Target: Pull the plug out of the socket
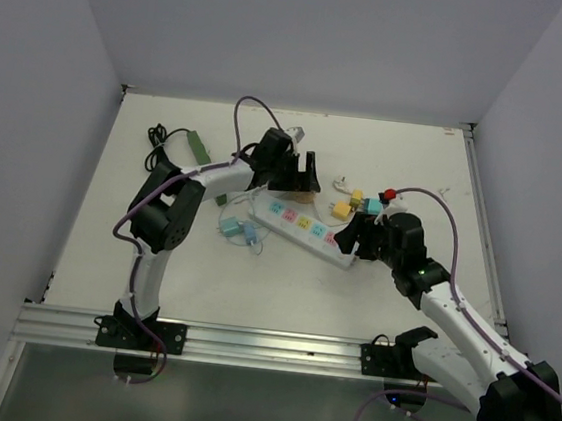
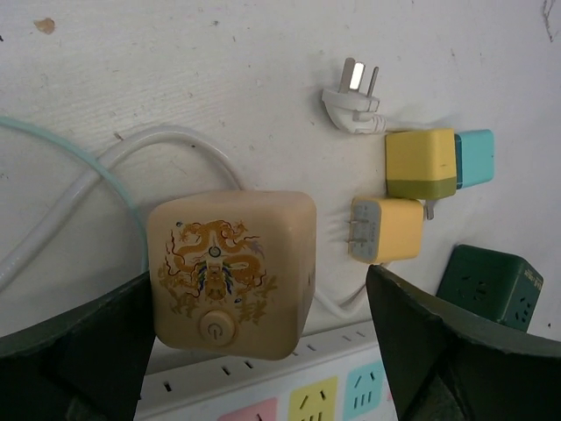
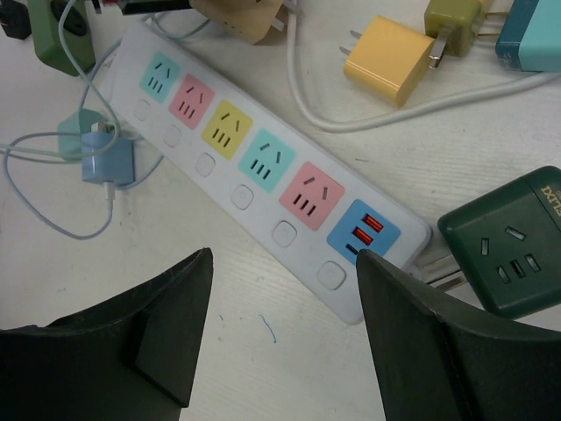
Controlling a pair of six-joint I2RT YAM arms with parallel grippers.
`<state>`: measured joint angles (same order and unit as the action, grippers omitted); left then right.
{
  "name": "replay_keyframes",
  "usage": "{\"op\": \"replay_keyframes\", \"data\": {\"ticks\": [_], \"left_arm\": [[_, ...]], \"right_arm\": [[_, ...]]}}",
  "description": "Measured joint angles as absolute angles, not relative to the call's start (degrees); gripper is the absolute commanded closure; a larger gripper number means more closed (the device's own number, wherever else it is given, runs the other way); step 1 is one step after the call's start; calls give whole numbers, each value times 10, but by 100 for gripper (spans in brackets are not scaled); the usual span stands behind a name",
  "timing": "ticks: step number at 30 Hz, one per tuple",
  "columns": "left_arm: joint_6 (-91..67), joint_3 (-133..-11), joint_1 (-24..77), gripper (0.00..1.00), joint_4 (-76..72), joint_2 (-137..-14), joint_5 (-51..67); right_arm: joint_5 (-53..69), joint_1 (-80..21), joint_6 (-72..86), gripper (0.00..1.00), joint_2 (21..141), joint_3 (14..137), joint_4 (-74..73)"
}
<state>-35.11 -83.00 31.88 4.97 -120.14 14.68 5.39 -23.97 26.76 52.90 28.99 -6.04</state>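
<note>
A beige cube plug (image 2: 230,272) with a gold dragon print and a power button sits over the far edge of the white power strip (image 2: 289,386). My left gripper (image 2: 259,276) is open around it. The left finger is close against the plug's side and the right finger stands clear of it. Whether its prongs are in a socket is hidden. In the top view the left gripper (image 1: 293,177) is at the strip's (image 1: 305,225) far end. My right gripper (image 3: 283,256) is open and empty over the strip's USB end (image 3: 364,232). The strip's coloured top sockets are empty.
A yellow adapter (image 2: 386,230), a yellow-olive plug (image 2: 421,164) joined to a teal block (image 2: 475,158), a white three-pin plug (image 2: 355,110) and a dark green cube socket (image 3: 508,241) lie right of the strip. A blue charger (image 3: 108,160) with thin cable lies on its near side.
</note>
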Motion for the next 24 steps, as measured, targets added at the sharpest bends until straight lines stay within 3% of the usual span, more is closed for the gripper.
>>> {"op": "replay_keyframes", "data": {"ticks": [14,19,20,24], "left_arm": [[-285,-943,309,0,224,-1160,6],[-267,-923,305,0,263,-1030,-64],[-263,-899,305,0,262,-985,-76],[-256,-768,305,0,249,-777,-114]], "right_arm": [[54,-228,259,23,504,286,-84],[31,-228,259,15,505,311,-131],[23,-228,259,5,505,321,-139],[-3,-228,249,1,505,371,-178]]}}
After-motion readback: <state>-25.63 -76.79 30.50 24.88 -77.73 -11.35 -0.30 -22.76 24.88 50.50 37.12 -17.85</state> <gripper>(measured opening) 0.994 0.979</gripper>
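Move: Between the open fingers of the left hand, its middle about 2 cm below them, sits the tan cube plug, already released. From that hand the white power strip's middle is roughly 11 cm back and 1 cm right, the orange charger some 10 cm right and 5 cm back, and the white plug about 10 cm right and 2 cm forward, all low on the table. From the right hand, the tan cube is some 9 cm ahead, 13 cm left and 8 cm below. Backing out from the tan cube with fingers staying wide open, the left hand eases about 3 cm forward and a little up, then speeds up and sweeps high and to its left, ending some 23 cm higher, 14 cm left and 5 cm back, its fingers tilting up roughly 25 degrees. The right hand spreads its fingers fully and drifts a few centimetres up and right. ##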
